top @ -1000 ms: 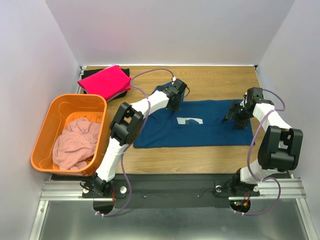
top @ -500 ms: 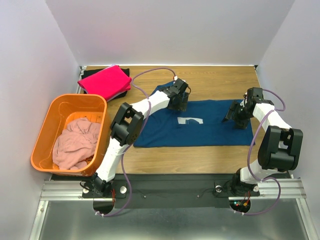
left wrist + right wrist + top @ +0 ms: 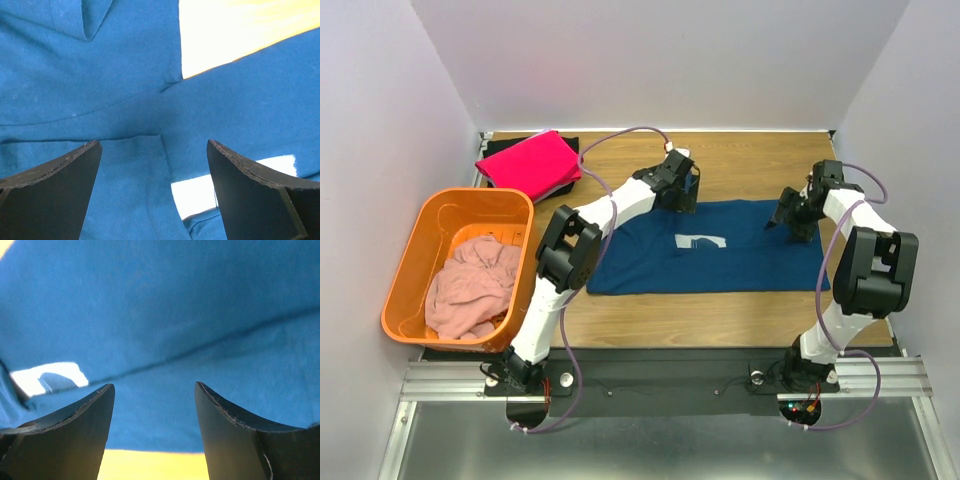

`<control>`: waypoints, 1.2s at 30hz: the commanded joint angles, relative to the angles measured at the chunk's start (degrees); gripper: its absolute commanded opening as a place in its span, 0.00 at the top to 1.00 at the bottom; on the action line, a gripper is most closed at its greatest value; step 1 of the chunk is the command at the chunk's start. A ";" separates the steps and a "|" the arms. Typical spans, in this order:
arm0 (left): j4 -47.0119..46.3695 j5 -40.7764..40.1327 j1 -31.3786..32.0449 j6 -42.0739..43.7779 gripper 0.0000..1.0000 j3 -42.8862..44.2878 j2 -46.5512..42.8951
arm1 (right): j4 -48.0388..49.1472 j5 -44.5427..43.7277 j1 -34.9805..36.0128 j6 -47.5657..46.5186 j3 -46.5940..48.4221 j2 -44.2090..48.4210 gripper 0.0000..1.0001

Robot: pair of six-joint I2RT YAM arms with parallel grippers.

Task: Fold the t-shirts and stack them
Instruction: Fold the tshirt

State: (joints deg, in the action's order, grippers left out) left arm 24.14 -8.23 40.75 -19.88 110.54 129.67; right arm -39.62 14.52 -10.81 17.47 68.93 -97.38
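A navy blue t-shirt (image 3: 720, 265) with a white print (image 3: 698, 242) lies spread flat on the wooden table. My left gripper (image 3: 682, 192) hovers open over its back edge near a folded-in sleeve; the left wrist view shows its jaws (image 3: 154, 145) wide apart above the navy cloth (image 3: 125, 75), holding nothing. Over the shirt's right end, my right gripper (image 3: 790, 222) is open too, its jaws (image 3: 154, 386) apart above the cloth (image 3: 175, 315) near its hem. A bright pink t-shirt (image 3: 528, 160) lies folded on a black one (image 3: 570, 143) at the back left.
An orange plastic basket (image 3: 410, 250) stands at the left edge with a crumpled pale pink t-shirt (image 3: 470, 285) inside. White walls close in the table on the left, back and right. Bare wood (image 3: 760, 165) shows behind the navy shirt.
My left gripper has opened, let go of the navy cloth and lifted slightly toward the back. The right gripper has shifted a little toward the back, still open.
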 commanded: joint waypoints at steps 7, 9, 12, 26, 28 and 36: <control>-6.30 3.48 -0.41 -0.43 0.02 -8.41 -3.63 | 5.78 -5.99 -0.27 -2.09 3.15 -7.82 0.31; -6.82 3.57 -0.59 -0.25 0.02 -9.20 -3.54 | 5.78 -7.66 -0.27 -2.44 1.92 -8.26 0.31; -7.79 3.75 -0.94 -0.16 0.02 -11.13 -3.46 | 5.78 -8.55 -0.27 -2.36 -0.01 -8.35 0.31; -7.54 7.26 -3.74 -0.07 0.01 -2.19 -8.99 | 3.05 -9.87 -0.27 -0.69 -6.37 -4.57 0.31; -6.48 6.65 -5.60 -0.51 0.02 2.21 -7.86 | 2.26 -9.08 -0.27 -0.25 -3.99 -3.08 0.31; -4.10 7.08 -12.62 -1.66 0.02 9.08 -0.65 | -2.57 -7.67 -0.27 1.86 9.20 -1.50 0.31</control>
State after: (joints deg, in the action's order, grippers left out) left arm 18.63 -1.43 30.06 -20.97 117.16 127.48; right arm -40.05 6.39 -10.81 17.96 71.92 -100.62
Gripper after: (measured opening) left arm 0.985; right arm 0.691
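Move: The t-shirt lies flat, 4 to 5 cm below both hands. Its sleeve is about 6 cm ahead of the left hand and 2 cm left, the notch where sleeve meets body about 2 cm ahead and 2 cm right, and the white print some 9 cm back and 4 cm right. For the right hand, the upper layer's folded edge passes about 2 cm ahead, with the print 1 cm ahead and roughly 15 cm left, and the near edge 9 cm back. Onto the folded t-shirt both open hands sink some 4 cm: the left easing back by the sleeve notch, the right first edging forward, then drifting right and drawing back 2 cm, low over the cloth beside the folded edge, tilting slightly. Then both rise, the right only part way with a small push forward, the left sweeping up, forward and left over the sleeve, about 9 cm above its starting height, fingers still wide. ##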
